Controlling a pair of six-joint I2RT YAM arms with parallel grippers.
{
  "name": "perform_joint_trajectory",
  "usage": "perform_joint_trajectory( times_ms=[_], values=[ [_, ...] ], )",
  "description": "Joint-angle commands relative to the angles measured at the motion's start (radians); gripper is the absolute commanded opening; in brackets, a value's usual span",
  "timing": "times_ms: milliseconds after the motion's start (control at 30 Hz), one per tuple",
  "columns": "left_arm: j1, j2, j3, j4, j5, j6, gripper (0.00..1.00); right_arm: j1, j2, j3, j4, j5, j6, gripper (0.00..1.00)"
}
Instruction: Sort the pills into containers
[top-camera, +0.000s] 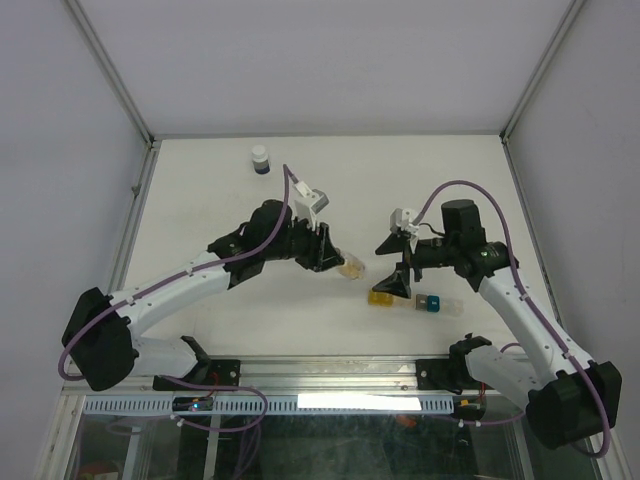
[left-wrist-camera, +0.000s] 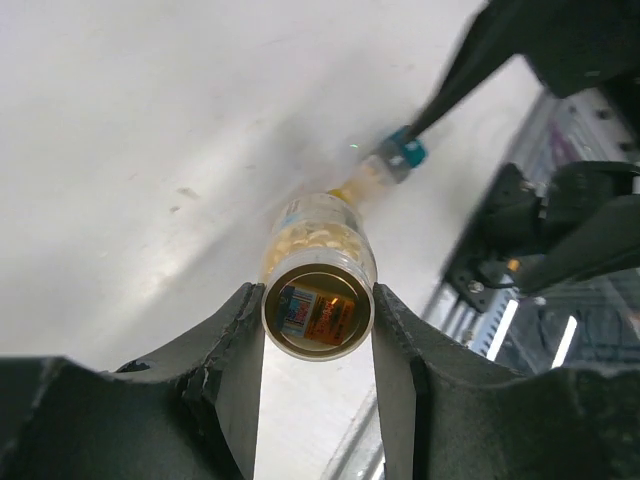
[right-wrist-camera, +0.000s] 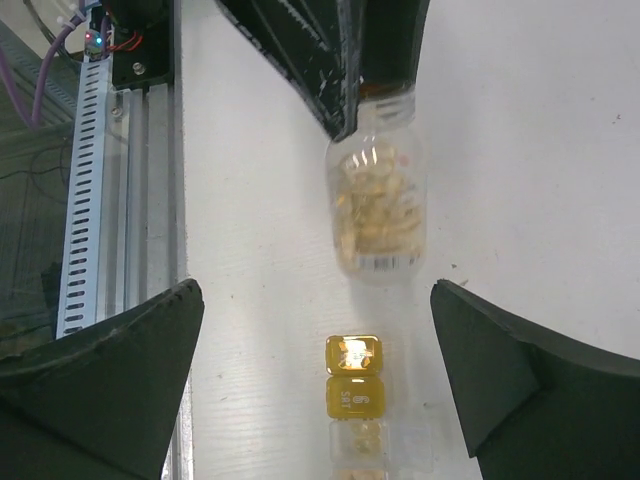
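My left gripper is shut on a small clear vial and holds it tilted above the table, neck toward the wrist camera. Orange-tan pills fill the vial. Just beyond its far end lie the containers, a short strip with a yellow end and a clear end, teal just before the clear. A clear compartment beside the yellow one has a few pills in it. My right gripper hangs open above the strip's yellow end, fingers wide apart, nothing between them. The two grippers face each other closely.
A white-capped dark blue bottle stands at the back left of the white table. The metal rail and cable duct run along the table's near edge, close to the strip.
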Motion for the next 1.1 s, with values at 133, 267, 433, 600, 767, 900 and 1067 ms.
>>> perform_joint_trajectory(
  times_ms=[133, 267, 433, 600, 767, 900, 1067],
  values=[
    [0.115, -0.067, 0.042, -0.314, -0.400, 0.077, 0.00, -0.070, -0.046, 0.036, 0.029, -0.043, 0.020, 1.00],
    [0.149, -0.018, 0.087, -0.432, -0.549, 0.103, 0.00, -0.082, -0.037, 0.021, 0.094, 0.014, 0.087, 1.00],
    [0.172, 0.077, 0.132, -0.496, -0.644, 0.126, 0.00, -0.087, -0.029, 0.008, 0.139, 0.068, 0.132, 0.99],
    [0.184, 0.193, 0.198, -0.520, -0.686, 0.162, 0.12, -0.089, -0.026, 0.004, 0.150, 0.079, 0.142, 0.99],
    [0.186, 0.258, 0.279, -0.566, -0.747, 0.153, 0.57, -0.102, -0.023, 0.001, 0.163, 0.092, 0.163, 0.99],
    [0.186, 0.181, 0.307, -0.559, -0.719, 0.151, 0.87, -0.120, -0.014, 0.000, 0.188, 0.103, 0.207, 1.00],
    [0.186, 0.034, 0.300, -0.517, -0.547, 0.182, 0.95, -0.170, -0.016, -0.020, 0.248, 0.106, 0.294, 1.00]
  ],
)
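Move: The pill bottle, its cap already held by the left fingers, is bound for a bare patch of table about 10 cm ahead of that hand, 16 cm to its left and 12 cm below. The pill organizer lies some 15 cm to the left hand's right and 3 cm back, roughly 14 cm down; the white bottle stands around 33 cm ahead and 23 cm left, 12 cm lower. From the right hand the bare patch is about 12 cm ahead, 26 cm left and 12 cm below. The pill bottle is carried by its cap leftward, forward and down onto the bare table, the left hand travelling about 20 cm while its fingers swing from pointing right to pointing down; they then open wide, let go and rise 3 cm. The right hand, still wide open, backs away about 5 cm forward and a little right, turning clockwise. ##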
